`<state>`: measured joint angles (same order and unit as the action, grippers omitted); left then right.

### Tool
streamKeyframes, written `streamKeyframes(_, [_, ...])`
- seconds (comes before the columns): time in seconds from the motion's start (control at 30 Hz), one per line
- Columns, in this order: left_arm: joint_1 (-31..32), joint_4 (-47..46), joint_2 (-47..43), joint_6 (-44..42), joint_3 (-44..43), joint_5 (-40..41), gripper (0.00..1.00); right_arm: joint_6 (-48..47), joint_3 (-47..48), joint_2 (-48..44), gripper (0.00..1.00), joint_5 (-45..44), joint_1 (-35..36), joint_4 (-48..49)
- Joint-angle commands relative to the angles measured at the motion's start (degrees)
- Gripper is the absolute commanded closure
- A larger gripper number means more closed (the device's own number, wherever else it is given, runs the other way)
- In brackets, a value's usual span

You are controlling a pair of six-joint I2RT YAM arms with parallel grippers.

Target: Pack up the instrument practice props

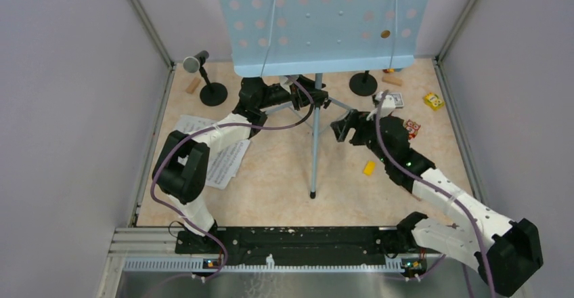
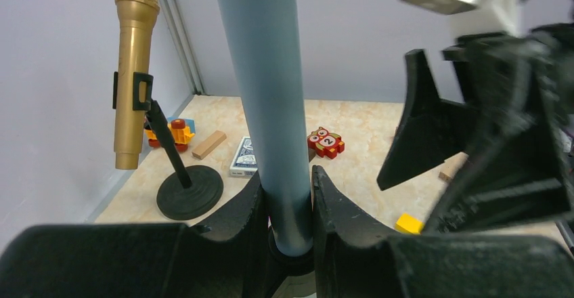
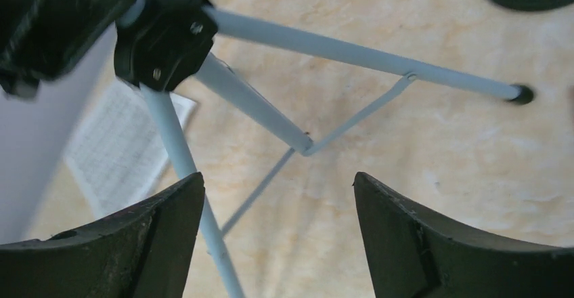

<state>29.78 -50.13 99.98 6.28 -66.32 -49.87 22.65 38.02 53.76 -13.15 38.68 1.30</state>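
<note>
The light blue hole-punched music desk point(image 1: 318, 20) stands at the back on a pole point(image 2: 264, 74) with grey tripod legs point(image 1: 314, 156). My left gripper point(image 2: 288, 189) is shut on the pole just above the black hub; from above it point(image 1: 308, 98) sits under the desk. My right gripper point(image 1: 342, 127) is open just right of the pole. In its own view the right gripper point(image 3: 277, 183) hangs over the legs point(image 3: 250, 101) with nothing between its fingers. Music sheets point(image 1: 216, 156) lie at the left. A gold microphone point(image 2: 134, 61) stands in a black holder point(image 2: 189, 189); another microphone point(image 1: 196, 61) stands at back left.
A box of playing cards point(image 2: 244, 156) lies right of the pole, with a red owl toy point(image 2: 325, 142) beside it. A yellow block point(image 1: 369, 168) lies right of the front leg. A yellow toy point(image 1: 433, 100) and wooden blocks point(image 1: 391, 79) sit at the back right. Walls close three sides.
</note>
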Motion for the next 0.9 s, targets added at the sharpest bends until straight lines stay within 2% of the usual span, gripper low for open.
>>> streamKeyframes(0.0, [0.45,4.82,1.28,-7.86,0.76,-2.45,1.0,26.51,0.99,1.56,0.23,23.67,-11.24,6.46])
streamKeyframes(0.13, [0.43,5.04,1.17,-8.02,0.71,-2.4,1.0,42.84,-2.03,4.26,0.3,31.46,-15.63,17.21])
streamKeyframes(0.3, [0.54,5.15,1.31,-7.81,0.59,-2.22,1.0,61.2,-5.41,7.87,0.34,31.9,-15.84,30.78])
streamKeyframes(0.47, [0.5,5.13,1.16,-7.86,0.58,-2.27,1.0,61.51,-2.81,10.59,0.43,29.48,-15.82,30.35])
streamKeyframes(0.87, [0.61,5.35,1.08,-7.99,0.5,-2.03,1.0,61.99,-0.61,17.44,0.68,28.45,-17.14,37.95])
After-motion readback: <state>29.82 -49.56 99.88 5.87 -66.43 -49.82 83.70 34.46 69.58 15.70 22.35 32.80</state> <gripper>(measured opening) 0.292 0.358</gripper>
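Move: The black clamp knob on the music stand's hub is about 6 cm ahead of my right hand, 4 cm to its left and 4 cm higher. The pole in my left fingers stands just past it: 7 cm ahead of my right hand, 5 cm left, 8 cm up. On the table, some 21 cm below, the yellow block is 11 cm back and 14 cm right. From my left hand the knob is 4 cm below, 1 cm back and 1 cm right. I bring my open right hand back in to the clamp knob, about 5 cm forward with some 3 cm of left and rise, after a slight swing to the right. On the way I roll it some 65 degrees, left side rising, and close the fingers from wide to about a third open, stopping just short of the knob. My left hand stays clamped on the stand's pole. ##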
